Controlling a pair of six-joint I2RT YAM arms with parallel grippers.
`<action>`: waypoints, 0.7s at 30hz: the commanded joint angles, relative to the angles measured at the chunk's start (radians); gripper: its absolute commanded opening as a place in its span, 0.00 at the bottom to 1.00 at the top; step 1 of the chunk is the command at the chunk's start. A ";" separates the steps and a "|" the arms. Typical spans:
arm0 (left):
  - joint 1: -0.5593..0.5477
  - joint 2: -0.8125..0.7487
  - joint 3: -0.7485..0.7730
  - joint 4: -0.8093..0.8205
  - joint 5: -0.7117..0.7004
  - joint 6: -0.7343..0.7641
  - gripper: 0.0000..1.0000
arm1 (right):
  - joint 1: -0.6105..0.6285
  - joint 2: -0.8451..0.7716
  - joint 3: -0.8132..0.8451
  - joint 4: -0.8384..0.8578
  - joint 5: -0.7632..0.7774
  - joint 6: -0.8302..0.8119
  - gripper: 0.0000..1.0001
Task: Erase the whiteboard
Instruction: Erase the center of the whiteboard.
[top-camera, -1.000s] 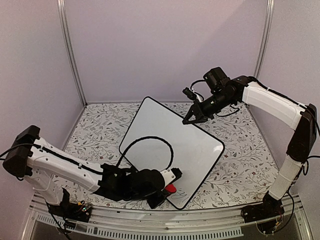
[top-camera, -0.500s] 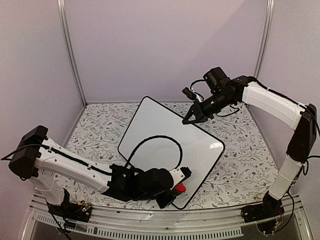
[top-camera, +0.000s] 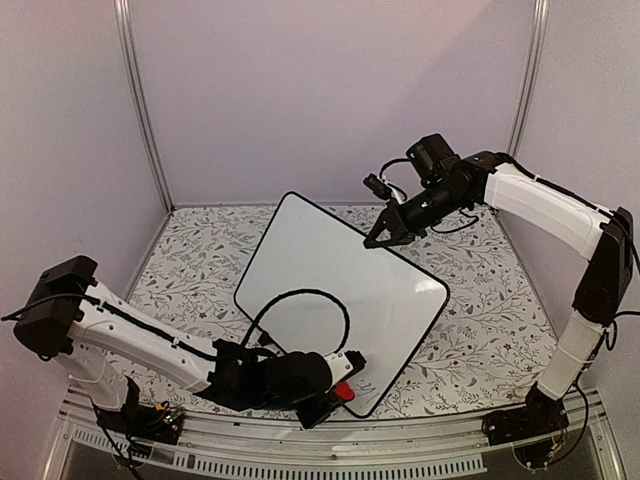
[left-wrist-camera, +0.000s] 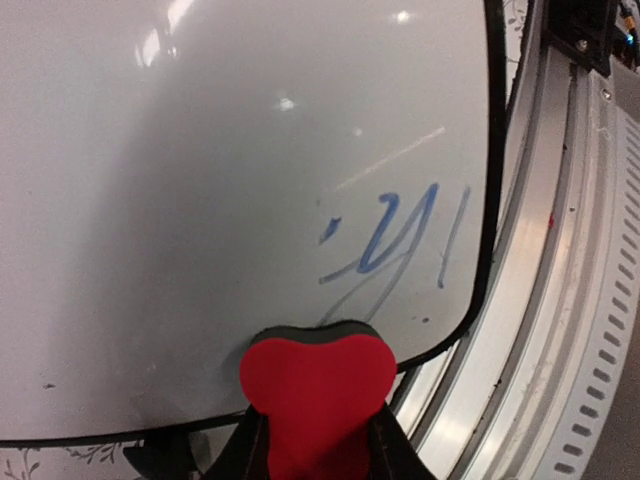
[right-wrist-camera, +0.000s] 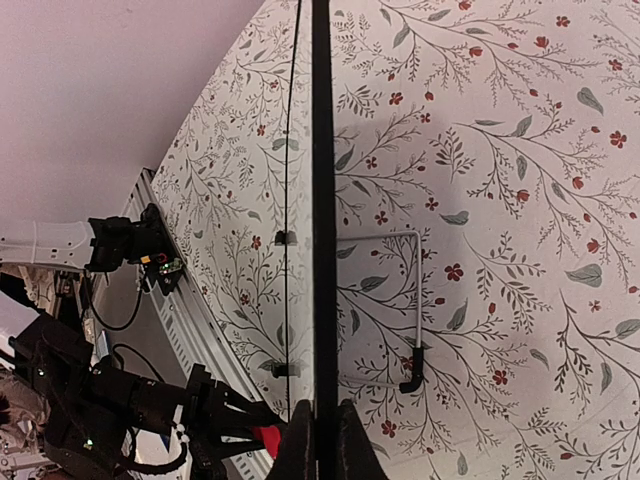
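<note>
The whiteboard (top-camera: 345, 265) stands tilted over the flowered table, its far edge raised. My right gripper (top-camera: 384, 237) is shut on that raised black rim (right-wrist-camera: 322, 200), seen edge-on in the right wrist view between the fingers (right-wrist-camera: 300, 445). My left gripper (top-camera: 335, 395) is at the board's near corner, shut on a red heart-shaped eraser (left-wrist-camera: 318, 385) whose dark felt side is pressed against the white surface (left-wrist-camera: 200, 200). Blue handwriting (left-wrist-camera: 395, 240) remains just above and right of the eraser.
A black cable (top-camera: 300, 295) from the left arm loops over the board's lower half. The aluminium rail (left-wrist-camera: 560, 300) at the table's near edge runs right beside the board's corner. A wire stand leg (right-wrist-camera: 412, 300) with a black foot shows behind the board.
The left gripper swept the eraser to the right along the near corner, then came back left and closer to the near edge. The right arm and its grip have not moved.
</note>
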 joint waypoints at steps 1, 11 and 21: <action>0.011 -0.003 -0.047 -0.084 -0.011 -0.032 0.00 | 0.038 0.039 -0.009 -0.078 -0.001 0.012 0.00; 0.009 -0.075 0.013 -0.108 -0.060 0.010 0.00 | 0.038 0.037 -0.008 -0.078 -0.001 0.012 0.00; 0.008 0.015 0.186 -0.107 -0.106 0.113 0.00 | 0.038 0.039 -0.009 -0.076 -0.001 0.011 0.00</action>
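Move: The left hand holds the red eraser low on the tilted whiteboard. The last blue marks lie some 5 cm to its right and 2 cm higher, level with it fore and aft. The board's lowest corner is roughly 4 cm back, 5 cm right and 2 cm below; the lower black foot is about 3 cm ahead, 5 cm left and 3 cm below. From the right hand, the marks lie about 21 cm back, 1 cm left and 16 cm lower. Left and slightly down first, about 2.5 cm down the board's slope, the left hand then reverses and sweeps the eraser up the slope, some 5 cm up and 4 cm right while edging forward, across part of the blue writing. Its fingers keep the eraser pinched with the pad on the board; the right hand stays put, still gripping the board's upper edge. ##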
